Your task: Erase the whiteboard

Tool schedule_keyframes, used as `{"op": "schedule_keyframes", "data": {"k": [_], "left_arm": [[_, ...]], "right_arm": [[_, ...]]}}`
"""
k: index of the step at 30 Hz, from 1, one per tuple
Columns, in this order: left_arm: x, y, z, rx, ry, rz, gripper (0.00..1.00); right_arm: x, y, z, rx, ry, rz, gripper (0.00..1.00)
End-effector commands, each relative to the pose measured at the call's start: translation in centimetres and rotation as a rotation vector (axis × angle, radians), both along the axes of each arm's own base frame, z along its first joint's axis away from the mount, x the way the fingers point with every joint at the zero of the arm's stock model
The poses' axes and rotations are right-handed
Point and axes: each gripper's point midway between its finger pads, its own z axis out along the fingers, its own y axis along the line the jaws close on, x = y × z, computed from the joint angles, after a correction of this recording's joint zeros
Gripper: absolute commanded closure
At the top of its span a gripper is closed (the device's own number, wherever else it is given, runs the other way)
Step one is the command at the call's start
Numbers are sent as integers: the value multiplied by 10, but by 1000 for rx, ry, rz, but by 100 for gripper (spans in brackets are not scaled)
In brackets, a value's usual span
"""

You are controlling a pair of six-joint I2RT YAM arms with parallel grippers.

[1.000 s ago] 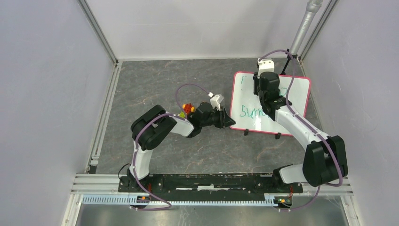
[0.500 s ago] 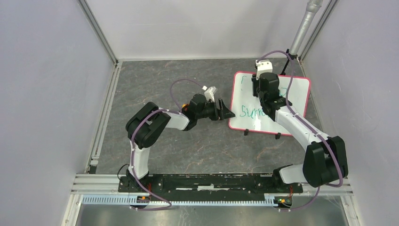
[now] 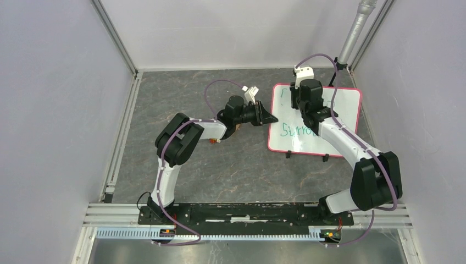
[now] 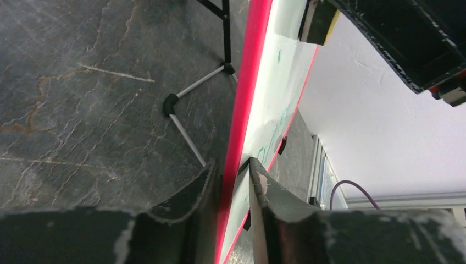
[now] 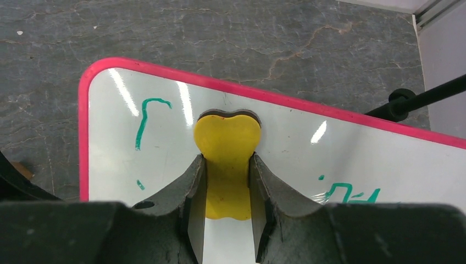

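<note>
The whiteboard (image 3: 342,113) stands tilted at the right of the floor, pink-red framed, with green writing (image 3: 294,131) on its face. My right gripper (image 3: 301,100) is over the board's far left corner, shut on a yellow eraser (image 5: 227,144) that presses against the white face (image 5: 329,157). Green strokes (image 5: 146,119) remain left of the eraser and others (image 5: 351,192) at lower right. My left gripper (image 3: 268,118) is at the board's left edge. In the left wrist view its fingers (image 4: 195,190) sit on either side of the red frame (image 4: 255,66), shut on it.
Thin black and grey stand legs (image 4: 195,91) run behind the board, and a black rod (image 5: 423,94) sticks out at its far right. A small orange toy (image 3: 212,141) peeks out under my left forearm. A grey pipe (image 3: 356,30) rises in the back right corner, close to the walls.
My left gripper opened, moved farther along the board's left edge and shut on it again. My right gripper slid the eraser toward the board's far left corner.
</note>
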Motion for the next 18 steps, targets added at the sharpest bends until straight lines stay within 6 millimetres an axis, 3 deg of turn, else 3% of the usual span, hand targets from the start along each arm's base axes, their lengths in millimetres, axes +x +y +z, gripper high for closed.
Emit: {"op": "schedule_keyframes", "data": {"k": [1,5,9,13,18], "left_arm": [[6,-2,-2,65,-51,-13,75],[11,3,-6,125,-90,16,90],[15,10,-8,180,-132,46,98],[16,16,-12,211,-163,71,98],[14,20,-15,234,-205,78,98]], "right_arm": [[7,29,10,21,-24,70,67],[-2,56,-8,2,8,117,67],[-6,80,-17,-23,3,154,67],[-4,70,-20,-41,0,94,67],[-10,22,-27,-48,-6,-64,67]]}}
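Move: The right hand holds the yellow eraser on the upper whiteboard; the leftover green hook mark is about 4 cm to its left, 1 cm ahead and 2 cm higher. From that hand the board's left edge is roughly 8 cm left, 3 cm back and 6 cm lower, and the lower word about 5 cm back, level sideways and 10 cm below. The left hand has that edge right between its still-open fingers, with no offset. Right hand sweeps its eraser about 7 cm left across the board as left fingers close on its edge. ##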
